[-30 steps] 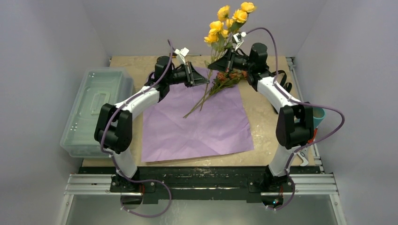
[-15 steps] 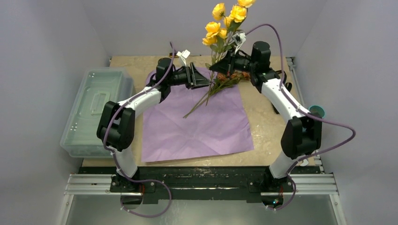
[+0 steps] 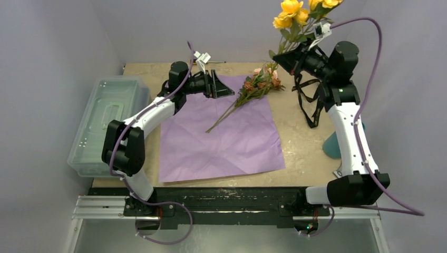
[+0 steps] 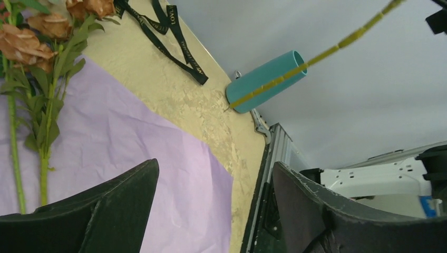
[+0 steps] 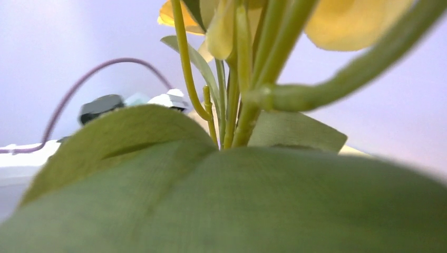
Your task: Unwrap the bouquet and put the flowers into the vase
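Observation:
My right gripper [image 3: 280, 57] is raised at the back right, shut on the stems of the yellow flowers [image 3: 295, 10], whose blooms stand high above it. In the right wrist view a green leaf [image 5: 221, 200] hides the fingers; the stems [image 5: 237, 79] rise behind it. The peach flowers [image 3: 258, 84] lie on the flat lilac wrapping paper [image 3: 221, 142]. My left gripper [image 3: 224, 87] hovers open and empty over the paper's far edge, left of them. The teal vase [image 3: 333, 145] stands at the right edge, partly behind my right arm. In the left wrist view a yellow stem [image 4: 337, 47] crosses the vase [image 4: 266, 79].
A black ribbon [image 3: 311, 103] lies loose on the table between the peach flowers and the vase. A translucent lidded plastic box [image 3: 108, 124] stands along the left edge. Walls close in the table at the back and both sides.
My right arm has swung up and to the right, carrying the yellow flowers away from the peach ones. My left gripper has opened. The vase now shows more fully.

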Tool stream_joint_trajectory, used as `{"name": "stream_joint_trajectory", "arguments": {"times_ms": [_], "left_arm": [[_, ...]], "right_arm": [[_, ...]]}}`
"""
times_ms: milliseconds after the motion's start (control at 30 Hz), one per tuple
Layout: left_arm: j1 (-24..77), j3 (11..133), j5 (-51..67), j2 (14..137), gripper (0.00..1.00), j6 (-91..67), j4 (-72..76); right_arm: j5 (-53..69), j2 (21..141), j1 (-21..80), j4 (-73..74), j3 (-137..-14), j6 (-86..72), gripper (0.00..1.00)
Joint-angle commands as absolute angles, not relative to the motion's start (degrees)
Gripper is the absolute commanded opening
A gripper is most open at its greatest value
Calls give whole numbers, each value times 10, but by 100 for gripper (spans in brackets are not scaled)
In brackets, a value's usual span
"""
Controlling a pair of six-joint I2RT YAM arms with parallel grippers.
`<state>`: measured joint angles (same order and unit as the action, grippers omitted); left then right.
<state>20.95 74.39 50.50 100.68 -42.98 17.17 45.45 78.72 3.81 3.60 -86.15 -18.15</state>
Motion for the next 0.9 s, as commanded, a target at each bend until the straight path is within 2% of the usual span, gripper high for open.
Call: {"name": "stream_joint_trajectory", "arguments": {"times_ms": [0,233,400,600,867], "left_arm": [[206,760,492,962,79,-347,145],[207,751,485,960,79,-355,144],[212,740,479,953,80,-349,144],[220,732,482,953,80,-357,157],[235,778,490,993,80,-373,157]], "right_arm": [[364,732,4,142,-923,-145,0],[223,661,-73,311,-981,-113,0],[135,601,-131,351,-967,-95,0],[16,560,-198,354,-940,-75,0],[-65,539,-265,331,-888,-48,0]]}}
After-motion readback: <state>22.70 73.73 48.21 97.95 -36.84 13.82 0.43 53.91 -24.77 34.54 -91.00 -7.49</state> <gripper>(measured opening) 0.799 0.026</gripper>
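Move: The right gripper holds the yellow flowers high up. The vase they are bound for stands about 29 cm to its right, 11 cm back and some 32 cm lower. The wrench lies roughly 8 cm nearer the base than the vase and 2 cm farther right; the black ribbon is about 25 cm beyond the vase and 6 cm left. The orange flowers lie about 14 cm ahead of the right gripper and 5 cm left. From the idle left gripper, the vase is some 43 cm right, 11 cm back and 15 cm lower. Keep the right fingers shut on the yellow stems and sweep them high towards the vase, about 27 cm to the right, drawing back some 13 cm as you go. Rise 7 or 8 cm on the way, then start easing down over the last stretch, swinging the hand about 75 degrees clockwise so the fingers end up pointing forward and somewhat right. ##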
